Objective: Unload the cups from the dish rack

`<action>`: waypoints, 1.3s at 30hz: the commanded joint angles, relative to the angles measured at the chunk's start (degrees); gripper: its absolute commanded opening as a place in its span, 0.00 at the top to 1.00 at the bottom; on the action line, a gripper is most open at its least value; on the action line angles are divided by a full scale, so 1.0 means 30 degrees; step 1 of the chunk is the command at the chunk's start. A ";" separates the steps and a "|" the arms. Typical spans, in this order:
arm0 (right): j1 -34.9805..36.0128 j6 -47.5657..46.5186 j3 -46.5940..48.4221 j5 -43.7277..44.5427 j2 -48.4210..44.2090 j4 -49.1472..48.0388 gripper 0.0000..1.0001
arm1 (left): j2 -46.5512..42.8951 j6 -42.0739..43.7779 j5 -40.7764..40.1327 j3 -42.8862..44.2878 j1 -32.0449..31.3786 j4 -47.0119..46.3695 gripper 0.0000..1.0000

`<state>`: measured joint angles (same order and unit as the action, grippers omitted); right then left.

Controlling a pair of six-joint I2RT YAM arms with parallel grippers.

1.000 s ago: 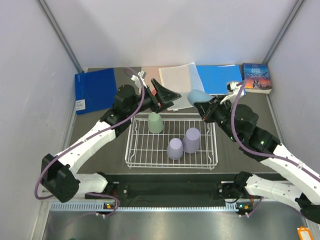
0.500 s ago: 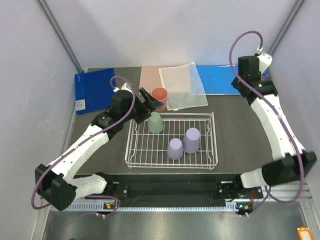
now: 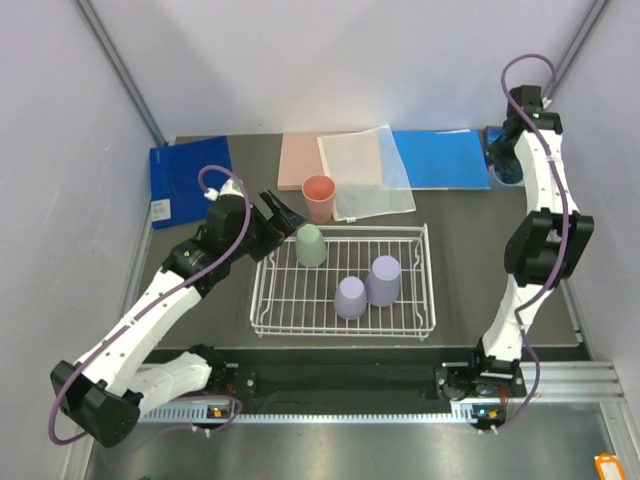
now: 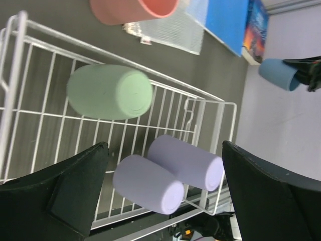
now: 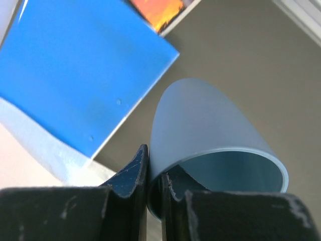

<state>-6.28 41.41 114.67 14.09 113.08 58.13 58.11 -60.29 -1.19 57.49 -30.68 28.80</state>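
Note:
The white wire dish rack (image 3: 432, 300) holds a pale green cup (image 3: 311, 245) and two lavender cups (image 3: 351, 297) (image 3: 384, 280), all upside down. A salmon cup (image 3: 319, 197) stands upright on the table just beyond the rack. My left gripper (image 3: 285, 215) hovers open at the rack's far left corner, beside the green cup (image 4: 110, 92), with nothing between its fingers. At the far right of the table my right gripper (image 5: 154, 165) is shut on the rim of the light blue cup (image 5: 200, 125), one finger inside and one outside. That cup (image 3: 505, 172) hangs near the book.
Blue folders (image 3: 190, 180) (image 3: 440, 158) lie along the back of the table, with a pink sheet and a clear sleeve (image 3: 360, 170) between them. A book (image 4: 256, 30) sits in the far right corner. Grey walls close in both sides.
My right arm swung from the rack's far right corner out to the far right of the table, carrying the light blue cup. My left gripper drew back from the salmon cup, which now stands alone.

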 commanded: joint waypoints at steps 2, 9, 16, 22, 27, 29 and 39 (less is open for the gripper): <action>-0.1477 0.1019 0.2934 -0.0008 0.2470 0.2241 1.00 | -0.0559 -0.0117 -0.1096 -0.0473 -0.0029 0.1592 0.02; -0.1889 0.1139 0.3290 0.0489 0.4347 0.2860 1.00 | -0.0298 -0.0176 -0.1536 -0.0474 0.0001 0.1973 0.02; -0.2270 0.0496 0.3113 0.0783 0.5285 0.1807 1.00 | 0.0581 -0.0146 -0.1361 -0.0268 0.0001 0.1944 0.02; -0.2826 0.0581 0.3700 0.0432 0.6457 0.1631 1.00 | 0.0933 -0.0146 -0.1419 -0.0386 0.0001 0.2032 0.02; -0.3237 0.0816 0.3553 -0.0769 0.6985 0.1220 1.00 | 0.1197 -0.0118 -0.1478 -0.0327 0.0001 0.2032 0.02; -0.3267 0.0729 0.3553 -0.0828 0.6986 0.0987 1.00 | 0.1372 -0.0117 -0.1478 -0.0327 -0.0028 0.2032 0.02; -0.3091 0.0085 0.3231 -0.1794 0.5493 -0.0157 0.41 | 0.1813 -0.0176 -0.0951 -0.0298 0.0001 0.1359 0.02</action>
<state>-15.59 42.74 123.76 9.98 132.09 60.86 63.40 -60.51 -4.75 56.01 -30.68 34.79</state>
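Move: Down and to the right of the right hand, which already holds the blue cup by its rim, lies the bare counter spot: about 9 cm right, 2 cm back, 15 cm below. The book is some 18 cm beyond that spot; the blue folder lies 17 cm beyond and 19 cm left of it. The open left hand has the green cup about 3 cm ahead, 5 cm right and 14 cm below, with the pink cup 13 cm beyond the green one and the small purple cup 13 cm ahead-side reversed, i.e. behind the hand, and 14 cm right. Lowering the blue cup about 11 cm while carrying it some 7 cm to the right, the right hand tips its fingers about 15 degrees farther down, stops at the counter in front of the book, then opens roughly halfway, one finger still inside the cup. Meanwhile the left hand, staying wide open, sinks about 6 cm towards the green cup, its fingers tilting down some 10 degrees. ##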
